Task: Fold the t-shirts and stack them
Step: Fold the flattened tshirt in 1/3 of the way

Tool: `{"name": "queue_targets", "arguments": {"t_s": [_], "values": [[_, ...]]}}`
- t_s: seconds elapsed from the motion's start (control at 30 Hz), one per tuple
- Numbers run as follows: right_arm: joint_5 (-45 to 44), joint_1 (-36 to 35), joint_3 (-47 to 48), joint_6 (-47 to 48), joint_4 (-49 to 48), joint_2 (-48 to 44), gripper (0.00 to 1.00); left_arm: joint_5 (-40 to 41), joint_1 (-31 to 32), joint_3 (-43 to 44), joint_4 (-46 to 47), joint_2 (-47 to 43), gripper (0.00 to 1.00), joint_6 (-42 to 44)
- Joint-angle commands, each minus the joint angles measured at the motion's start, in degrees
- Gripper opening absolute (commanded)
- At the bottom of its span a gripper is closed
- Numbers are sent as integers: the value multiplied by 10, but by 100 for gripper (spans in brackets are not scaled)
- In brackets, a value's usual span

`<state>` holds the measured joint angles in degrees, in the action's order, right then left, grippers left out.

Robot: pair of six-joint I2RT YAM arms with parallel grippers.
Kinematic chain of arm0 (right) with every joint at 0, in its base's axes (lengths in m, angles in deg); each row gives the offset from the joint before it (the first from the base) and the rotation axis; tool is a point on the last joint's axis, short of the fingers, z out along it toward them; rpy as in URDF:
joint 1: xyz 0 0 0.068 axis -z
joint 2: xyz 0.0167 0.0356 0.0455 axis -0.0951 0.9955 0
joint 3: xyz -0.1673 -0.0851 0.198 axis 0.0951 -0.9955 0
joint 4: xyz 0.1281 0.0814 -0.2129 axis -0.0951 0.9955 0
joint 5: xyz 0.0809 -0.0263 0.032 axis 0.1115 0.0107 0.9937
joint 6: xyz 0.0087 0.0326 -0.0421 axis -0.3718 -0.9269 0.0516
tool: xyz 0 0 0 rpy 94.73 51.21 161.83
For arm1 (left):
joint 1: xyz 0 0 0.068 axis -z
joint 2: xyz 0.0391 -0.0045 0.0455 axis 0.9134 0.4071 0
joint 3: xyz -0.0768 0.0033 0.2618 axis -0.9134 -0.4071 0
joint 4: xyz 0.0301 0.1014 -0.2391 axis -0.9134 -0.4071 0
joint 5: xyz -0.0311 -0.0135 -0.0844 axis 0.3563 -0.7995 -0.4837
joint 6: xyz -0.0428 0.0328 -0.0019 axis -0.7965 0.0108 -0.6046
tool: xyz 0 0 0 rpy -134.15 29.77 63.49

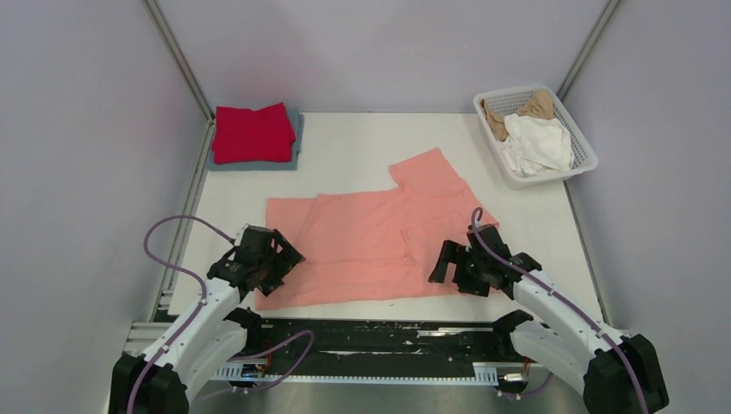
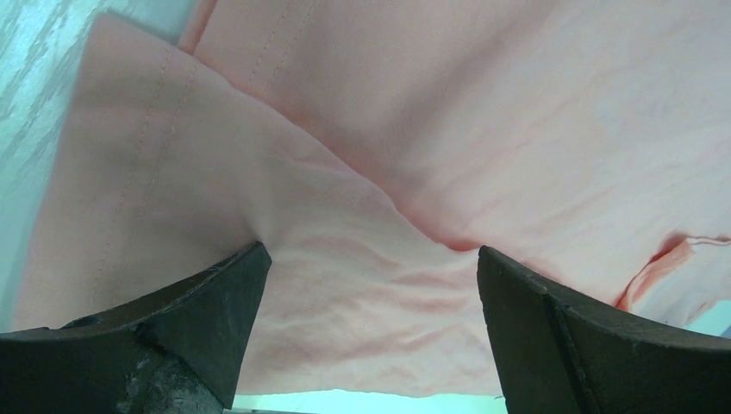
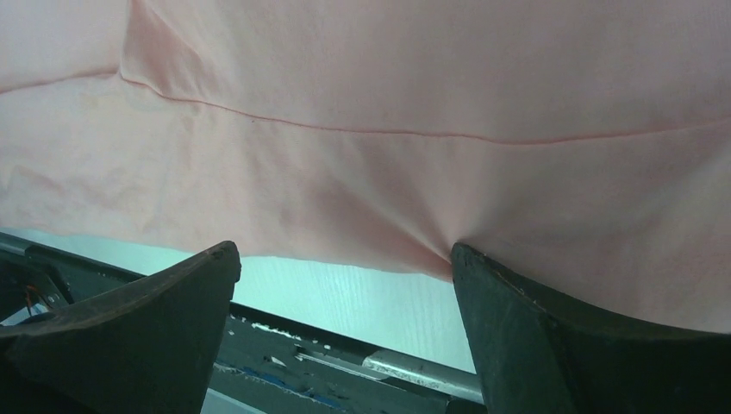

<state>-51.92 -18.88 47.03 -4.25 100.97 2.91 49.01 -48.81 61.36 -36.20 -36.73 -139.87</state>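
Note:
The salmon-pink t-shirt (image 1: 371,233) lies spread flat in the middle of the table, one sleeve pointing to the back. My left gripper (image 1: 286,257) is open over its near-left corner; in the left wrist view (image 2: 369,252) the cloth (image 2: 431,129) lies between the fingers, and the left fingertip (image 2: 246,267) presses a crease into it. My right gripper (image 1: 443,264) is open at the shirt's near-right hem (image 3: 388,172); its right fingertip (image 3: 470,263) touches the hem's edge. A folded red t-shirt (image 1: 253,132) lies on a grey-blue one (image 1: 296,148) at the back left.
A white lattice basket (image 1: 579,164) at the back right holds a white shirt (image 1: 539,145) and a tan one (image 1: 530,107). A black rail (image 1: 371,332) runs along the table's near edge, close under the shirt's hem. Grey walls close in both sides.

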Motion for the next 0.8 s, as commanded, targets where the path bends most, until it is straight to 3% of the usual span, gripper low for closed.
{"name": "queue_targets", "arguments": {"t_s": [0.0,0.1,0.27,0.43,0.57,0.77], "values": [[-44,-42,16,-51,63,-8,100,27,2,-11,-80,-16,100,-26],[-90,-69,39,-77,107,-27,100,34,2,-8,-101,-16,100,-19],[-80,-103,2,-116,118,-38,100,64,2,10,-105,-19,100,-6],[-81,-183,1,-158,109,-20,100,79,2,52,-91,-15,100,27],[-145,-224,68,-119,115,-26,100,106,2,104,-85,-12,100,45],[-274,-215,152,-50,71,-10,100,170,-3,159,-43,3,100,73]]}}
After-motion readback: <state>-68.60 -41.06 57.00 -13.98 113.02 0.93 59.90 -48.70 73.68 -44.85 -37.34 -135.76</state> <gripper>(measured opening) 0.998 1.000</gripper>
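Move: Both open grippers are down on the flattened pink t-shirt. Its middle lies about 9 cm ahead and 27 cm to the right of the left hand, and about 10 cm ahead and 21 cm to the left of the right hand, only a centimetre or so below both. The shirt's near edge is roughly 6 cm back from the left hand and 1 cm back from the right; the table rail is some 12 cm and 9 cm straight back respectively. Draw the right gripper, its fingertip still on the t-shirt's near edge, back about 5.5 cm towards the table rail, while easing the left one just over 1 cm back and a little to its left along the cloth. Then lift both clear, up and forward, the left by some 6 cm, tipping its fingers upward and keeping both grippers wide open. ##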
